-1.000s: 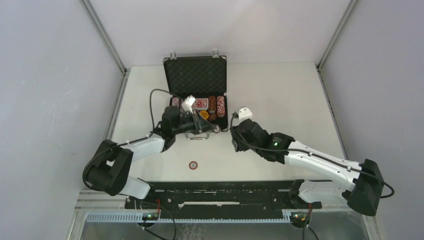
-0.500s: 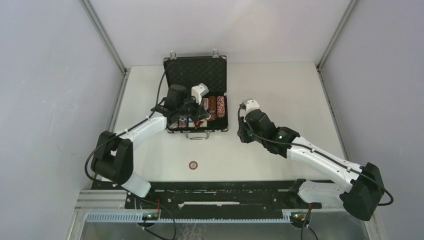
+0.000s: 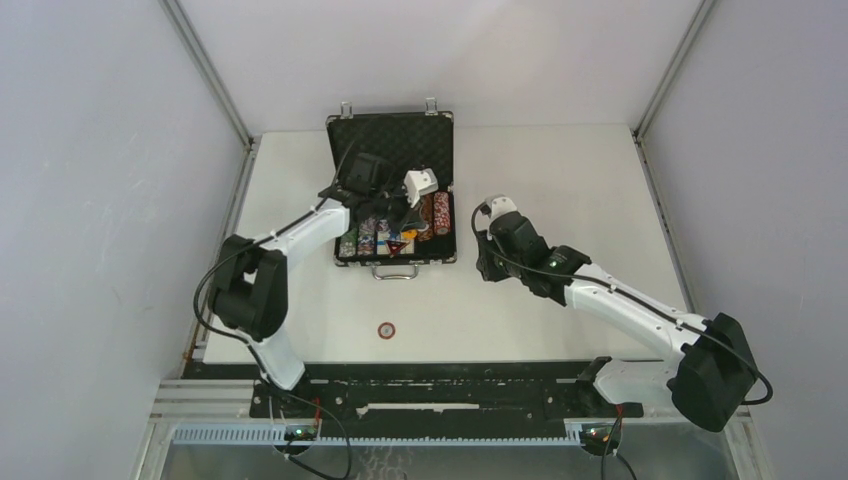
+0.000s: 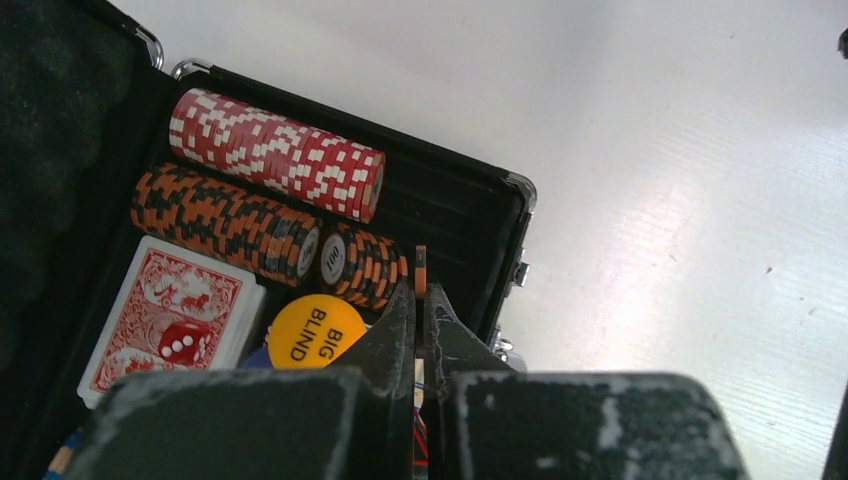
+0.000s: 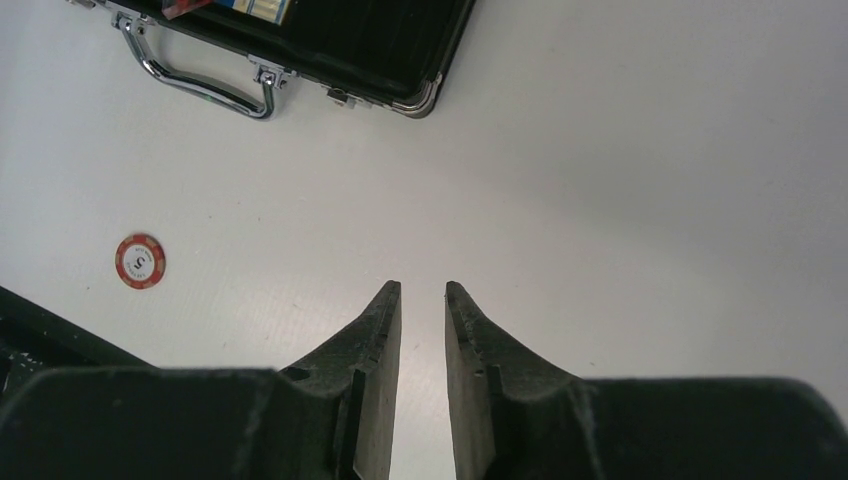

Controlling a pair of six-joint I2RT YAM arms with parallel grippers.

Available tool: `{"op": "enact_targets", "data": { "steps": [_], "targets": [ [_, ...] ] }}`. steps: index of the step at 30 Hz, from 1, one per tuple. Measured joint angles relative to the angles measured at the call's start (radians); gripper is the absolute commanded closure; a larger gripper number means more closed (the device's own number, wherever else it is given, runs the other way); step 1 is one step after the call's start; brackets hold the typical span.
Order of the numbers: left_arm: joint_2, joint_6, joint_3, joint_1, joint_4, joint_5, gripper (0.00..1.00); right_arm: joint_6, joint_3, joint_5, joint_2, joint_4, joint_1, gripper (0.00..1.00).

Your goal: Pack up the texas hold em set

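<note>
The black silver-edged case lies open at the back of the table, lid upright. Inside it are a red-white chip row, an orange-black chip row, a short stack, a red card deck with a red die on it, and a yellow "BIG BLIND" button. Over the case's right end, my left gripper is shut on an orange-black chip held edge-on. My right gripper hangs to the right of the case, narrowly open with nothing between its fingers.
One red-white chip lies alone on the white table in front of the case. The case's metal handle faces the arms. Grey walls and metal rails close in the table on three sides.
My left arm has carried the chip from the case's front edge back over its inside. The right gripper has narrowed its jaws and moved slightly back and to the right.
</note>
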Motion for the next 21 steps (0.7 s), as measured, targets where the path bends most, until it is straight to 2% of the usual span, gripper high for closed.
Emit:
{"op": "enact_targets", "data": {
  "steps": [3,10,21],
  "targets": [
    [0.043,0.049,0.048,-0.003,-0.036,0.003,1.00,0.000,0.000,-0.008,0.008,0.005,-0.012,0.70],
    [0.070,0.155,0.053,-0.017,-0.120,0.033,1.00,-0.008,0.000,-0.015,0.016,0.016,-0.044,0.70],
    [0.176,0.193,0.117,-0.032,-0.195,0.053,1.00,-0.014,-0.011,-0.029,0.021,0.027,-0.051,0.70]
  ]
}}
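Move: The left hand holds an orange-and-black chip edge-on, and the free spot at the near end of the orange-and-black chip row lies about 9 cm below it and 3 cm to its right, level fore and aft. From that spot, the Big Blind button sits 4 cm farther out and 4 cm left, the middle of the red-and-white chip row 9 cm out and 4 cm right. From the idle right hand the spot is some 11 cm ahead, 12 cm left and 10 cm below. The left hand lowers the chip about 5 cm towards the open near end of the orange-and-black row, after a tiny start forward drawing back some 1.5 cm and easing about 1 cm to the right. As it sinks, the wrist swings roughly 10 degrees clockwise and tips the fingers slightly more downward, the fingers staying shut on the chip above the empty stretch of channel. ##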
